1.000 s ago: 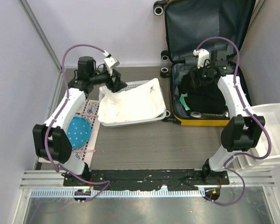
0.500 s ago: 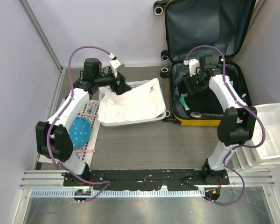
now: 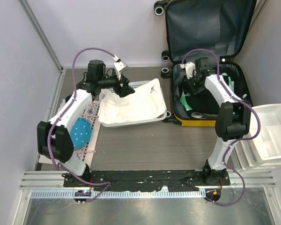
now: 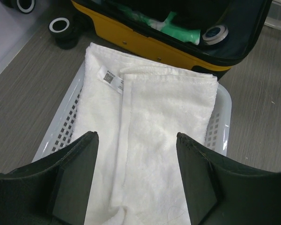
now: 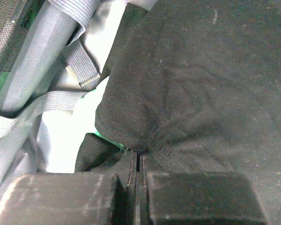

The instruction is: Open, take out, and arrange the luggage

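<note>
The yellow luggage lies open at the back right, its dark lid propped against the wall. Inside it lies a black garment. My right gripper is down in the case and shut on that garment's hem, which bunches at the fingertips. My left gripper hangs open a little above a white towel that fills the white mesh basket. Nothing sits between its fingers. From above, the left gripper is over the basket's back left part.
Grey straps and a green packet lie in the case beside a round tin. White drawer bins stand at the right edge. A blue dotted item rests on a mat at the left. Black wheels stick out toward the basket.
My right gripper has dropped onto the black garment and closed on its hem. The left arm has swung slightly right over the basket, still open.
</note>
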Tool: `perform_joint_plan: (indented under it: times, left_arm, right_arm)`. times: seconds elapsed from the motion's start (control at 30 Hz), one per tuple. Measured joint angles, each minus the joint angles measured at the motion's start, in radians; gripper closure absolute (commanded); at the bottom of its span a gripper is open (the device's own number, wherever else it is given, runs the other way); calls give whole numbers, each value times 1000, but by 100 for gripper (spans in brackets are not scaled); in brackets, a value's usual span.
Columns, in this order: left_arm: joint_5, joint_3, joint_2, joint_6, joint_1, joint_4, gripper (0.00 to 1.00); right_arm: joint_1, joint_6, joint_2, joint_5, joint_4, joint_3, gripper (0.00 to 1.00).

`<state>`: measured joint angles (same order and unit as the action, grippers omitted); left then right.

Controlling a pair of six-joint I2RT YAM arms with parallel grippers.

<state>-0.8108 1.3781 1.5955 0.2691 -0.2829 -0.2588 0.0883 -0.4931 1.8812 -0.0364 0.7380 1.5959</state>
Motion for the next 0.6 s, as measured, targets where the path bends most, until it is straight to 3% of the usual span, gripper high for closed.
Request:
perform_joint_plan:
  times: [0.43,0.6]
  left_arm:
    - [0,29,87,-19,-107,17,29]
    - [27,32,151,-168,-153,212,28]
  right_arm:
    - [-197,-58,-217,-192,91,-9,100]
    - [-256,-24,-208,-282,109,-8,99]
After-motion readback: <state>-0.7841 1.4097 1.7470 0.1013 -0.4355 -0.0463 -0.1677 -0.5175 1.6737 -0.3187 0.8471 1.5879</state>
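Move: The right hand has the black garment pinched near its left part; the garment's middle lies about 6 cm to its right, level ahead, 1 cm lower. The green garment peeps out some 5 cm left and 2 cm back, 2 cm lower; the tape roll is about 10 cm straight back, 1 cm below. From the left hand, the black garment is roughly 35 cm right, level ahead, 15 cm lower. Still pinching the black garment, right hand lifts about 7 cm, drawing right and back; left hand glides right. ##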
